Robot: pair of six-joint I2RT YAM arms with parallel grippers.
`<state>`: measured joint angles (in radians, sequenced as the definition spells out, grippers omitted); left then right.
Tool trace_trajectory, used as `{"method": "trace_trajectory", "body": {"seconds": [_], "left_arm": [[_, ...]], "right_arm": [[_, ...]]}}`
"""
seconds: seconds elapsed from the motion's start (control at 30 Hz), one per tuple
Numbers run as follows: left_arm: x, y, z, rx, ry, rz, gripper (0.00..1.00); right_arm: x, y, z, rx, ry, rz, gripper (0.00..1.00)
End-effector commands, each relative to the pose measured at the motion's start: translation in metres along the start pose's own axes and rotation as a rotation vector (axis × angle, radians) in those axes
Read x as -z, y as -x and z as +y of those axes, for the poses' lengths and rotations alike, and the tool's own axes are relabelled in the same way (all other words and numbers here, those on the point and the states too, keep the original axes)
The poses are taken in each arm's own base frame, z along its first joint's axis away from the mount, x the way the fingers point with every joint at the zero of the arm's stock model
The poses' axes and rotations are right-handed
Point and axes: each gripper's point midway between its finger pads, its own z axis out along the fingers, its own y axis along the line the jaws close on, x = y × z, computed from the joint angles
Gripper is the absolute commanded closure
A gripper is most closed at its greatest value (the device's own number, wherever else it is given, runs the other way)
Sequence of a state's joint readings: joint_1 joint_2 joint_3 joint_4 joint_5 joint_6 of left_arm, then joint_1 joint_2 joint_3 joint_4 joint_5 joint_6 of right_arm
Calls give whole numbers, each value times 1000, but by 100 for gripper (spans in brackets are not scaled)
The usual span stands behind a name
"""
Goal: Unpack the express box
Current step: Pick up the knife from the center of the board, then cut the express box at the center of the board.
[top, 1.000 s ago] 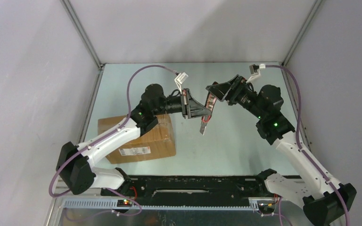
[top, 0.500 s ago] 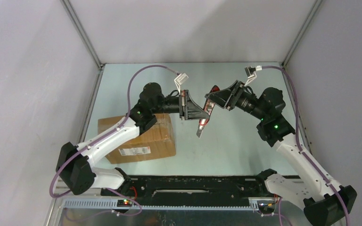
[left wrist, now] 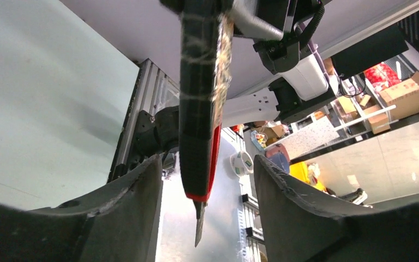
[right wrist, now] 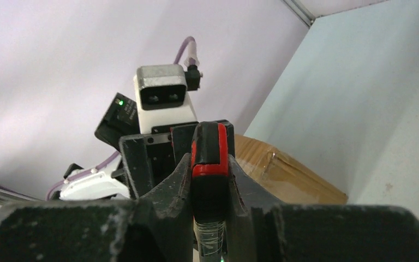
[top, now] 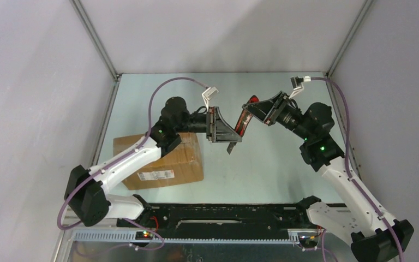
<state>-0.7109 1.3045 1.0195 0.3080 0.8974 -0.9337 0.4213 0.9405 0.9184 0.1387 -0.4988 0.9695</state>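
Note:
The express box (top: 188,164), a brown cardboard carton with a white label (top: 155,174), lies on the table at the left, partly under my left forearm. Its taped corner also appears in the right wrist view (right wrist: 283,172). Above the table's middle, both grippers meet at a red and black utility knife (top: 241,124) whose blade (top: 231,147) points down. My right gripper (top: 247,111) is shut on the knife's handle (right wrist: 210,158). My left gripper (top: 233,134) is open, its fingers standing apart on either side of the knife (left wrist: 199,109), not touching it.
Grey enclosure walls with metal corner posts (top: 95,38) close in the table on three sides. A black rail (top: 223,213) runs along the near edge between the arm bases. Purple cables (top: 158,90) loop above both wrists.
My left gripper has opened and let go of the knife. My right gripper has closed on the knife's handle and now carries it. Both arms have hardly shifted.

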Motion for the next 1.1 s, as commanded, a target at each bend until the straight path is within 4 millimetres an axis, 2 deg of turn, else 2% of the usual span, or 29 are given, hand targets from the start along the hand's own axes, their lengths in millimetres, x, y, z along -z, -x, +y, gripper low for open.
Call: {"method": "trace_trajectory", "body": {"seconds": [0.0, 0.03, 0.13, 0.27, 0.37, 0.43, 0.53, 0.57, 0.63, 0.7, 0.8, 0.9, 1.0, 1.07], "left_arm": [[6, 0, -7, -9, -24, -51, 38], [6, 1, -7, -5, -24, -56, 41], [5, 0, -5, 18, -35, -65, 62], [6, 0, -10, 32, -67, -80, 69], [7, 2, -21, 23, -114, -88, 68], [8, 1, -24, 19, -123, -83, 61], [9, -2, -23, 18, -114, -79, 62], [9, -1, -21, 16, -106, -84, 68], [9, 1, -19, 20, -95, -93, 97], [9, 3, -17, 20, -83, -106, 100], [9, 9, -21, 5, -86, -121, 100], [9, 15, -27, -32, -83, -117, 100], [8, 13, -25, -59, -48, -81, 100], [9, 11, -25, -67, -44, -60, 100]], "right_arm": [[2, 21, 20, 0, 63, -89, 100], [1, 21, 20, -6, 69, -86, 100], [1, 22, 20, -12, 69, -91, 100], [1, 26, 18, -7, 65, -102, 100], [-1, 27, 15, -12, 70, -92, 100], [-2, 28, 13, -12, 68, -91, 100], [-3, 29, 11, -16, 72, -85, 100], [-3, 29, 11, -17, 73, -84, 100], [-4, 27, 10, -20, 76, -77, 100], [-4, 26, 11, -21, 80, -67, 100], [-3, 18, 14, -30, 112, -33, 69], [1, 0, 19, -29, 161, 44, 48], [7, -19, 18, 7, 163, 117, 35], [12, -30, 15, 28, 153, 160, 33]]}}
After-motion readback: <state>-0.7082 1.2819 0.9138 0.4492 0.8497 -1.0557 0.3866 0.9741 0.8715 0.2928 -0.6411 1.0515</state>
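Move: The knife slants between my hands, blade end at my open left fingers; its middle lies about 4 cm ahead of my left hand, 2 cm to its right and 2 cm above. From my right hand, which already holds the handle, that middle is some 4 cm back, 1 cm to the left and 3 cm lower. The box stands roughly 27 cm left of my left hand, 2 cm back and 25 cm below. I keep my left hand almost in place and close its fingers around the knife's front end, easing off once before pinching it just by the blade. Meanwhile my right hand carries the handle about 2 cm forward and up, slightly right, then opens its fingers to let go and eases back and down nearly 3 cm, staying around the handle. ##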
